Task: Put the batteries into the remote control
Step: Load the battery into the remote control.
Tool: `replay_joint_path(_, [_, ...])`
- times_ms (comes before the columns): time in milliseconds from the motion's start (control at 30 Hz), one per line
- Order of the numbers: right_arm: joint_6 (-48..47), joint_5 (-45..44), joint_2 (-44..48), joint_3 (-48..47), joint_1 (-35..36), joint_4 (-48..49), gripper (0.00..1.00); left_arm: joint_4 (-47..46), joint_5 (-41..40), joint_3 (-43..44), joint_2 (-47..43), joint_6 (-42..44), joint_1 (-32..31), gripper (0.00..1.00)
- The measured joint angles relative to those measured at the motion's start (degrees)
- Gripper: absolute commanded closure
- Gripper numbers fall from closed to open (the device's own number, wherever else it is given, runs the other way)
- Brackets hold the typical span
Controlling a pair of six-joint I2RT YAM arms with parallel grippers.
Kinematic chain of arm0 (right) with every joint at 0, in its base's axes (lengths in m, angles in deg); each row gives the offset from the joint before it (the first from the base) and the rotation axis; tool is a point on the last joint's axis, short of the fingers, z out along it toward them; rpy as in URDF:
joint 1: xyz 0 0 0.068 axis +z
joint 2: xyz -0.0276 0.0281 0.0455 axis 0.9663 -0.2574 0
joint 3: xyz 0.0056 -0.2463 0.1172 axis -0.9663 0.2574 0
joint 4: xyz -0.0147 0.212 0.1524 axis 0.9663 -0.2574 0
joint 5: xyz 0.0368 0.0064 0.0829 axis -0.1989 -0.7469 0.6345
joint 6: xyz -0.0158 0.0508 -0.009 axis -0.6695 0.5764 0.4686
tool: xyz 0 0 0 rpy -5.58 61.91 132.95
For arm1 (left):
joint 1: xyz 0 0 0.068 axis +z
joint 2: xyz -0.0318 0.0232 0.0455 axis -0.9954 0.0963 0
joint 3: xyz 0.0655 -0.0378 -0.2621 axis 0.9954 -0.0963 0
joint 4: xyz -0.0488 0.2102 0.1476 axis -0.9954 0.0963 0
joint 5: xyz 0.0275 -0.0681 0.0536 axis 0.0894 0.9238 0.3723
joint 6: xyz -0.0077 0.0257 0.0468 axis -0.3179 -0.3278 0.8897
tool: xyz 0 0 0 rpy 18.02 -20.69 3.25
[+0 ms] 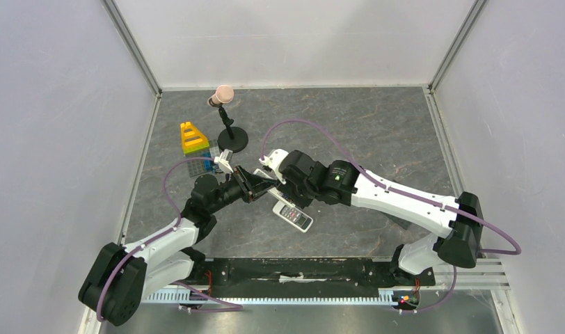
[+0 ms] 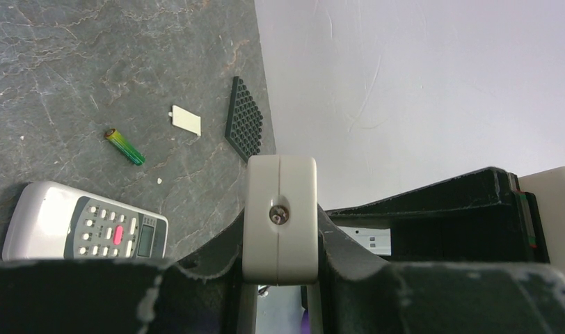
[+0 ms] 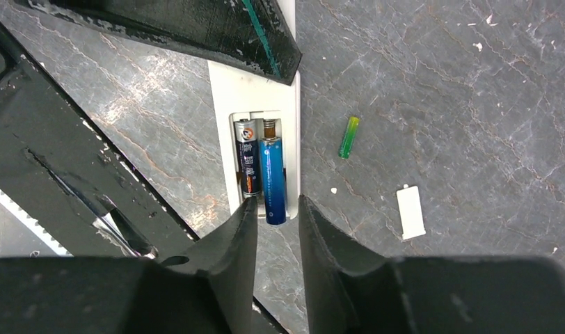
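Observation:
My left gripper [image 2: 280, 228] is shut on the white remote control [image 3: 255, 90], which shows end-on [image 2: 280, 209] in the left wrist view and is held above the table. Its back faces up with the battery bay open. A dark battery [image 3: 248, 163] lies in the bay's left slot. Beside it lies a blue battery [image 3: 273, 177], its near end over the bay's edge. My right gripper [image 3: 277, 205] hovers there, open, its tips either side of the blue battery's end with a gap on each side. A green battery [image 3: 348, 137] lies loose on the table.
The white battery cover [image 3: 410, 213] lies on the table near the green battery [image 2: 124, 147]. A second remote [image 1: 293, 217] with a grey button face lies face up below the grippers. At the back left are a toy brick stack [image 1: 191, 138], a black studded plate [image 2: 245, 118] and a small stand [image 1: 231, 139].

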Motion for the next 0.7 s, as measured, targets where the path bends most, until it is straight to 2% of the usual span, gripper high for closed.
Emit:
replay_joint_path(67, [0.2,0.0,0.2,0.0,0.0,0.3,0.57,0.0,0.0,0.0,0.0,0.0,0.0,0.98])
replay_joint_path(367, [1.8,0.5,8.3,1.3,0.0,4.3,0.39,0.0,0.0,0.0,0.0,-0.9,0.0,0.98])
replay_joint_path(467, [3.9,0.0,11.0,2.7,0.0,6.6,0.22,-0.4,0.0,0.0,-0.2,-2.1,0.0,0.98])
replay_joint_path(567, [8.4,-2.2,14.5,7.1,0.0,11.0,0.14,-1.2,0.0,0.0,-1.0,-5.1,0.0,0.98])
replay_joint_path(700, [17.7,-3.5,22.1,20.3,0.0,22.4,0.09,-2.4,-0.4,0.0,-1.9,-10.0,0.0,0.98])
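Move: The blue battery lies in the open back of the held remote control, its middle some 1 cm ahead, 1 cm left and 1 cm below the right fingertips. The dark battery is beside it, about level ahead, 2 cm left and 1 cm down. On the table roughly 15 cm lower, the second remote is about 7 cm back and 1 cm right, the green battery about 2 cm back and 6 cm right. From the left hand, the blue battery is about 3 cm back and 4 cm right, 1 cm below. The blue battery is left in its slot as the right fingers spread from a narrow gap to nearly wide open and come off its end, going up about 6 cm, then sinking back a little while the hand tilts some 30 degrees, fingers swinging up to point flatter and more to the left. The left hand keeps its grip on the remote control, holding still at first and then raising it 2 to 3 cm with a slight roll. ##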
